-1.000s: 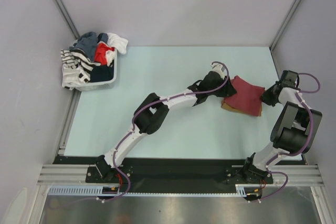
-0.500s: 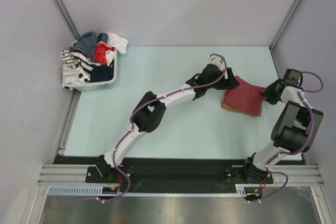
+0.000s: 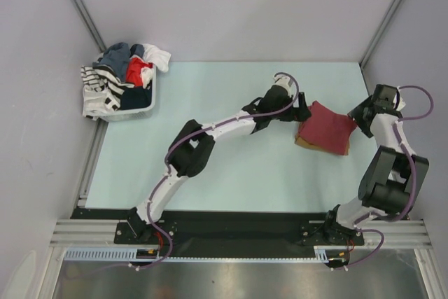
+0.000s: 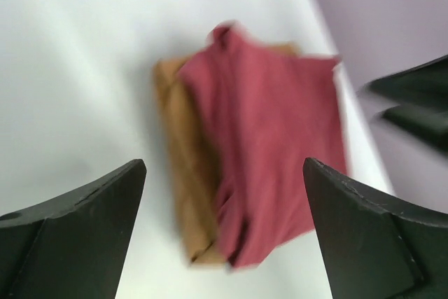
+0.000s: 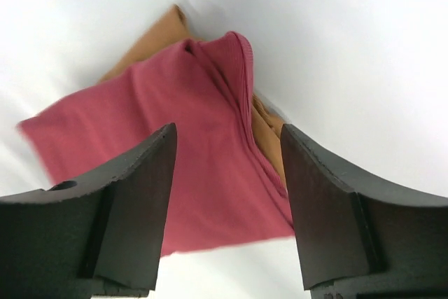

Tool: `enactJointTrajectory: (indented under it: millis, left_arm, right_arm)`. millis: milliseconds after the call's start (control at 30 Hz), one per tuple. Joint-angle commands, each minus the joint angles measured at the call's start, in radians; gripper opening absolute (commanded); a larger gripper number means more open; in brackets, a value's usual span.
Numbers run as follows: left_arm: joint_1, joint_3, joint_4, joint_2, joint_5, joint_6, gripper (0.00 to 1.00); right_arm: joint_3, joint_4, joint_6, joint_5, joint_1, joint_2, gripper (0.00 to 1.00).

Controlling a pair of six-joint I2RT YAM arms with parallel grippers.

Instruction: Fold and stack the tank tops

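Note:
A folded dark maroon tank top (image 3: 327, 125) lies on a folded tan-brown tank top (image 3: 302, 141) at the right of the table. My left gripper (image 3: 302, 113) hovers just left of the stack, open and empty. In the left wrist view the maroon top (image 4: 273, 138) covers most of the tan one (image 4: 185, 166), with the wide-apart jaws of the left gripper (image 4: 224, 166) framing them. My right gripper (image 3: 360, 112) stands just right of the stack, open with nothing held. From its wrist, the maroon top (image 5: 182, 145) and tan edge (image 5: 150, 40) lie beyond the right gripper (image 5: 227, 131).
A white basket (image 3: 140, 106) heaped with mixed clothes (image 3: 122, 75) sits at the far left corner. The table's right edge and a wall post run close behind the right gripper. Pale table surface stretches between basket and stack.
Both grippers have opened and drawn back off the stacked tops, the left one leftward, the right one rightward. The maroon top now lies free on the tan one.

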State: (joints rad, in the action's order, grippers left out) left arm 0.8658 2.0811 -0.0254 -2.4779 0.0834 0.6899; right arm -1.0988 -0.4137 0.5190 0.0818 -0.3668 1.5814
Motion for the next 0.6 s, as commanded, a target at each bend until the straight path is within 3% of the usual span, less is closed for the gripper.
enactJointTrajectory:
  millis: [0,133,200,367,433,567]
  left_arm:
    - [-0.01,-0.152,-0.007,0.264,-0.133,-0.114,1.0]
    - [-0.013,-0.344,-0.024,0.485,-0.207,-0.156,1.0]
    - [-0.019,-0.425,0.004,0.591,-0.234,-0.168,1.0]
    - [-0.051,-0.588,0.08,0.778,-0.254,-0.164,1.0]
    - [-0.071,-0.66,0.1,0.849,-0.249,-0.15,1.0]
    - [-0.077,-0.802,0.098,0.964,-0.272,-0.144,0.99]
  right_arm:
    - [-0.046,-0.025,-0.037,0.162,0.026,-0.167,0.66]
    - [-0.038,-0.031,-0.082,0.121,0.092,-0.245,0.61]
    - [-0.02,-0.013,-0.085,-0.014,0.103,-0.273,0.57]
    - [0.085,0.124,-0.071,-0.452,0.101,-0.296,0.33]
    - [0.102,0.18,-0.031,-0.532,0.095,-0.264,0.23]
    - [0.151,0.344,0.056,-0.718,0.077,-0.134,0.11]
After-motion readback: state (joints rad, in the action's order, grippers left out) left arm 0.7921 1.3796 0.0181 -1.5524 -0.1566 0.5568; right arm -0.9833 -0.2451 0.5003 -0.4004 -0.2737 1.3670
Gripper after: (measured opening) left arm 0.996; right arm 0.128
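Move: The folded tank top stack lies about 11 cm to the right hand's left, some 3 cm back and 5 cm below it. From the left hand the same stack is roughly 10 cm to the right, 7 cm back and 6 cm below, while the laundry basket, where that hand seems to be headed, stands about 67 cm to its left, some 6 cm farther out and roughly level in height. Swing the left gripper, kept wide open, away from the stack, about 20 cm left and as much up, drawing back a little and tipping its fingers upward. Meanwhile raise the right gripper, then carry it some 12 cm left over the stack's far part, sinking slightly at the end, turning counter-clockwise and closing its fingers on nothing until nearly shut. ##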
